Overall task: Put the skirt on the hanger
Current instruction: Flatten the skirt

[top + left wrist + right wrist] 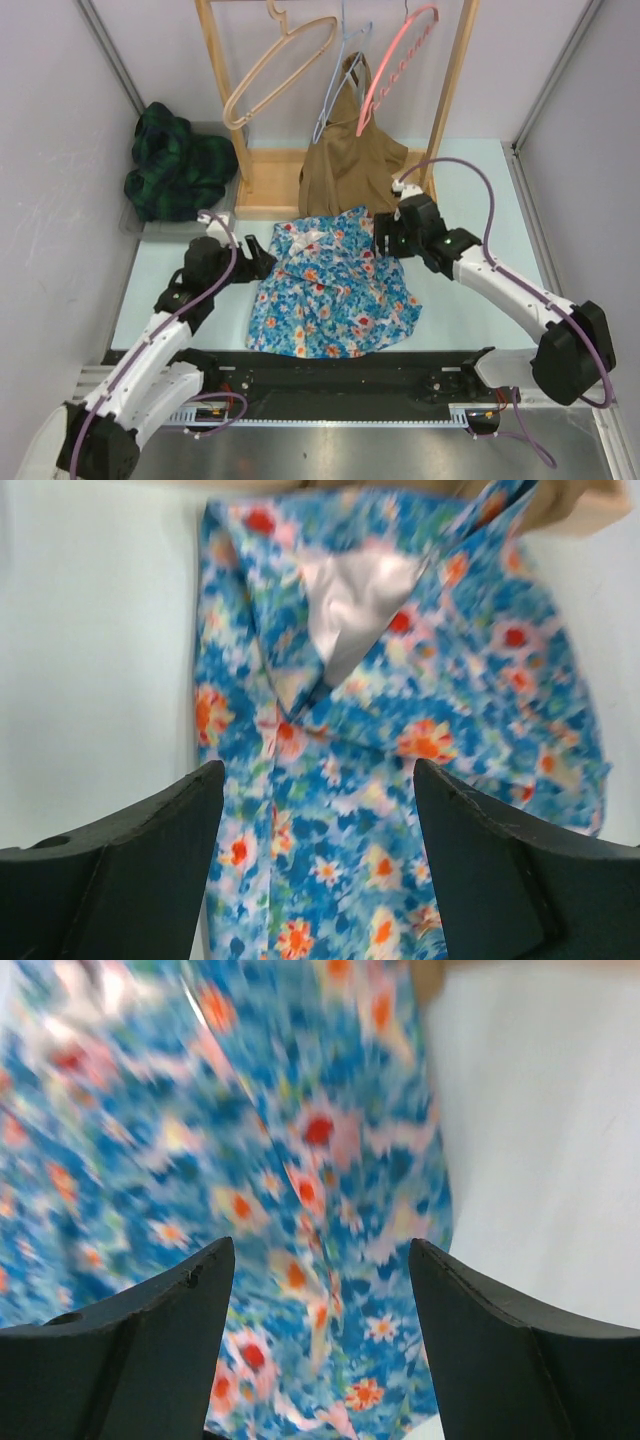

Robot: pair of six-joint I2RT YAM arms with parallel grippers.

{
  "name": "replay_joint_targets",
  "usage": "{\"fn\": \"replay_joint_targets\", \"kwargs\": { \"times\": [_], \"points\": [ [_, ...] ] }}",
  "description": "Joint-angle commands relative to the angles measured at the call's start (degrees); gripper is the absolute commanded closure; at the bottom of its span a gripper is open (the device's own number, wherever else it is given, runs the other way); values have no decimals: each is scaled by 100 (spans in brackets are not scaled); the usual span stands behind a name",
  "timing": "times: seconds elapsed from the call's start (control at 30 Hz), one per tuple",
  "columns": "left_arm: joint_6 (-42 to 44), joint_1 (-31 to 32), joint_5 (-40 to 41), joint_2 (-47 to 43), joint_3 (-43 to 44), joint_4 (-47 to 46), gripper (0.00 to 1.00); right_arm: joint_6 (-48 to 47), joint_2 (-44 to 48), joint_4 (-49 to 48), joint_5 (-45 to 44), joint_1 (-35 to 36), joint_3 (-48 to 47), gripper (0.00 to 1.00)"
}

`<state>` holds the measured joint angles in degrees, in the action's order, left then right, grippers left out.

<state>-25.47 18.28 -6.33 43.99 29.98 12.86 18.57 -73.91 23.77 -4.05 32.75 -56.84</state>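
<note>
The skirt [335,290], blue with orange and white flowers, lies spread on the pale table [470,300] in front of the rack. Its waist end points to the back, and a pale lining shows in a fold [350,600]. My left gripper [262,260] is at the skirt's left waist corner and my right gripper [385,240] at the right one. Both are open. In the wrist views the left gripper [318,770] and the right gripper [320,1245] each hover over the skirt's fabric [400,740] [200,1140] with nothing pinched. A bare beige hanger [275,75] and a pink hanger [395,65] hang on the rack.
The wooden rack [450,90] stands at the back. A brown garment [350,165] hangs there from a pale blue hanger [335,90], its hem close to the skirt's waist. A dark green plaid garment [175,165] is heaped at the back left. Walls close in both sides.
</note>
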Motion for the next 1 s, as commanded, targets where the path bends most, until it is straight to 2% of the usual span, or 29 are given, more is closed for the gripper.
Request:
{"fn": "replay_joint_targets", "kwargs": {
  "times": [0.0, 0.13, 0.37, 0.5, 0.57, 0.67, 0.9, 0.93, 0.97],
  "points": [
    [-185, 228, 464, 635, 147, -224, 20, 288, -447, -179, -8, 161, 419, 25],
    [-572, 386, 896, 1199, 386, 427, 20, 472, -888, 83, -323, 258, 472, 23],
    [-906, 712, 1090, 1446, 281, 1007, 21, 797, -1230, 558, -763, 276, 648, 24],
    [-1179, 887, 888, 1516, 123, 1253, 19, 990, -1468, 743, -877, 267, 656, 31],
    [-1380, 1027, 940, 1551, 61, 1550, 19, 1017, -1521, 752, -886, 240, 692, 40],
    [-1661, 1177, 1037, 1578, -106, 1754, 20, 1044, -1521, 761, -922, 144, 718, 48],
    [-2189, 1643, 1459, 2305, -150, 2010, 22, 956, -1416, 655, -738, -190, 832, 56],
    [-2277, 1704, 1442, 2464, -133, 2001, 23, 947, -1407, 629, -711, -234, 876, 58],
    [-2286, 1870, 1389, 2613, -115, 1957, 31, 930, -1407, 585, -685, -286, 885, 67]
  ]
}}
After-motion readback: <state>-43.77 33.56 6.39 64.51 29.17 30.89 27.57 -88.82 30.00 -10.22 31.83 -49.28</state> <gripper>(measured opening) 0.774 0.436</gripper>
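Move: The skirt lies spread on the table, some 15 cm below both hands. Its left edge, near the near-left corner, is about 9 cm back and 1 cm left of the left hand; that corner itself is roughly 14 cm back and 4 cm left. The skirt's right edge is about 5 cm back and 5 cm right of the right hand, its near-right corner some 11 cm back and 10 cm right. The white lining patch lies about 7 cm ahead and 14 cm left. Both side edges of the skirt are approached from above. To the left edge, near its near corner, the open left hand sinks about 13 cm and then draws back too, tipping some 35 degrees steeper. Towards the right edge the right hand drops equally far, easing back and then right, tipping down and turning slightly clockwise, its fingers closing about halfway around the edge strip. ##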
